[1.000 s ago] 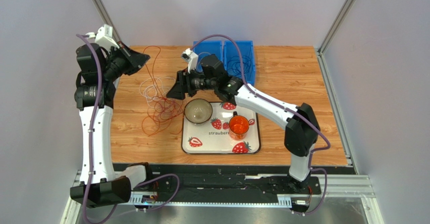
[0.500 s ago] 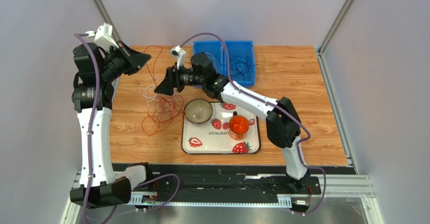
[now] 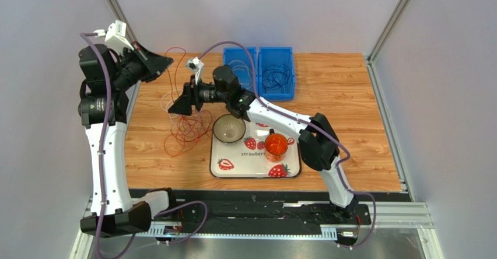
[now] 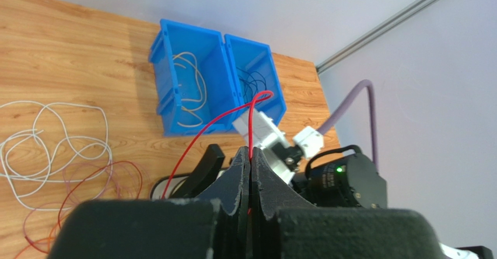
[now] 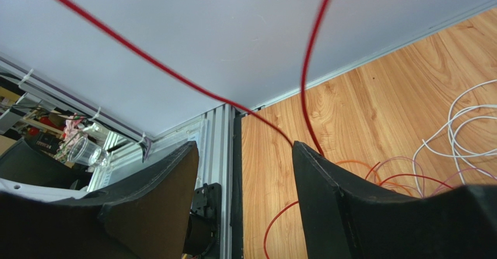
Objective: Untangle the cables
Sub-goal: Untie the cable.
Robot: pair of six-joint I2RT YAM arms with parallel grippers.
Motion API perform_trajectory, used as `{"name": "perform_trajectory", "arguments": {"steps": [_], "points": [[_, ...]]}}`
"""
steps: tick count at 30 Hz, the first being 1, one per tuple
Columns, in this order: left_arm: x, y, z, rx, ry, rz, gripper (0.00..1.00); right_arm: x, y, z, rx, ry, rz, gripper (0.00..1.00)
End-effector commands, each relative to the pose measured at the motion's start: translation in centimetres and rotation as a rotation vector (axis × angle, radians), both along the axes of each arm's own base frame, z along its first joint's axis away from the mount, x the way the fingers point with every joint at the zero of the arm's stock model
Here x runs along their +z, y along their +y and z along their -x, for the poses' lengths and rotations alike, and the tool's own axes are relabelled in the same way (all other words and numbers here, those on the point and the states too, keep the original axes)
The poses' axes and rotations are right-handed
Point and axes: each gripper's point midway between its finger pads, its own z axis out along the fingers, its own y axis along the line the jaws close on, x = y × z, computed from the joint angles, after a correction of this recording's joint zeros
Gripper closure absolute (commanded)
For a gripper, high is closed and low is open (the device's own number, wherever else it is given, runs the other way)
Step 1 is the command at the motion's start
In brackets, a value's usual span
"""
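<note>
A tangle of thin red, orange and white cables (image 3: 188,128) lies on the wooden table left of the tray. My left gripper (image 3: 169,62) is raised at the far left, shut on a red cable (image 4: 221,119) that rises from its tips (image 4: 251,153), arcs over and drops toward the pile. White loops (image 4: 58,148) lie flat below it. My right gripper (image 3: 173,108) hovers over the tangle with its jaws open. In the right wrist view the red cable (image 5: 304,78) passes just above the right finger (image 5: 326,183), with nothing between the fingers (image 5: 245,148).
Two blue bins stand at the back: one (image 3: 240,72) holds pale cable, the other (image 3: 277,72) dark cable. A strawberry-print tray (image 3: 245,165) carries a bowl (image 3: 228,128) and an orange cup (image 3: 276,145). An aluminium frame rail (image 5: 219,171) borders the table's left edge.
My right arm has swung left from in front of the blue bins to above the tangle, jaws still open. My left gripper has drawn slightly back and left, keeping its hold on the red cable.
</note>
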Motion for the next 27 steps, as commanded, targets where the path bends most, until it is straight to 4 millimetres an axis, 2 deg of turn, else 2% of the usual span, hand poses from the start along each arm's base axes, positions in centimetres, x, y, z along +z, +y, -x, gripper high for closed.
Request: {"name": "perform_trajectory", "arguments": {"steps": [1,3,7,16,17,19,20,21,22,23,25,26,27], "points": [[2.6,-0.6,1.1,-0.034,-0.062,-0.011,1.00,2.4,0.6,-0.7,-0.004,-0.062,-0.051,0.36],[2.9,-0.7,1.3,-0.036,-0.068,-0.007,1.00,2.3,0.8,-0.8,-0.006,-0.065,-0.049,0.36],[4.4,-0.9,1.8,-0.040,-0.098,0.006,1.00,0.5,1.2,-1.8,-0.039,-0.060,-0.018,0.36],[10.0,-1.2,3.3,-0.036,-0.220,0.020,1.00,-2.5,1.5,-2.8,-0.077,-0.048,0.028,0.36],[11.4,-1.2,3.7,-0.031,-0.256,0.018,1.00,-3.1,1.6,-2.8,-0.078,-0.041,0.037,0.36],[12.7,-1.2,3.5,-0.031,-0.278,0.029,1.00,-3.7,1.7,-2.8,-0.075,-0.031,0.040,0.36],[14.4,-1.3,4.2,-0.033,-0.324,0.025,1.00,-4.2,1.8,-2.8,-0.073,-0.023,0.045,0.36],[15.3,-1.3,4.3,-0.030,-0.346,0.027,1.00,-5.3,1.9,-2.7,-0.070,-0.002,0.059,0.36],[15.9,-1.2,3.7,-0.026,-0.349,0.038,1.00,-5.7,1.9,-2.8,-0.072,0.001,0.058,0.36],[17.9,-1.3,4.7,-0.025,-0.408,0.033,1.00,-6.3,2.0,-2.8,-0.072,0.011,0.064,0.36],[19.8,-1.2,4.6,-0.021,-0.457,0.042,1.00,-7.9,2.2,-2.9,-0.073,0.033,0.082,0.36],[21.9,-1.2,5.7,-0.012,-0.520,0.039,1.00,-8.3,2.3,-2.9,-0.075,0.040,0.087,0.36],[23.1,-1.1,6.2,-0.008,-0.557,0.038,1.00,-8.8,2.4,-3.0,-0.075,0.046,0.092,0.36]]}}
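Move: The left gripper holds the red cable high up. The red tangle lies about 42 cm below and 3 cm back, the white cable some 7 cm ahead and 5 cm left at table height, and the bowl 14 cm right and 2 cm back. From the open right gripper, the hanging red strands are roughly 3 cm left and 2 cm ahead at its height. The tangle is 27 cm below and 1 cm ahead of it, the bowl 15 cm right and 2 cm ahead. Lift the left gripper about 17 cm, slowly at first and then faster, away from the tangle, easing back some 4 cm and tipping its fingers up about 20 degrees while it keeps its pinch on the red cable. Meanwhile sink the right gripper some 6 cm beside the hanging strands, edging a little forward and left, its fingers staying open and pointing left. ##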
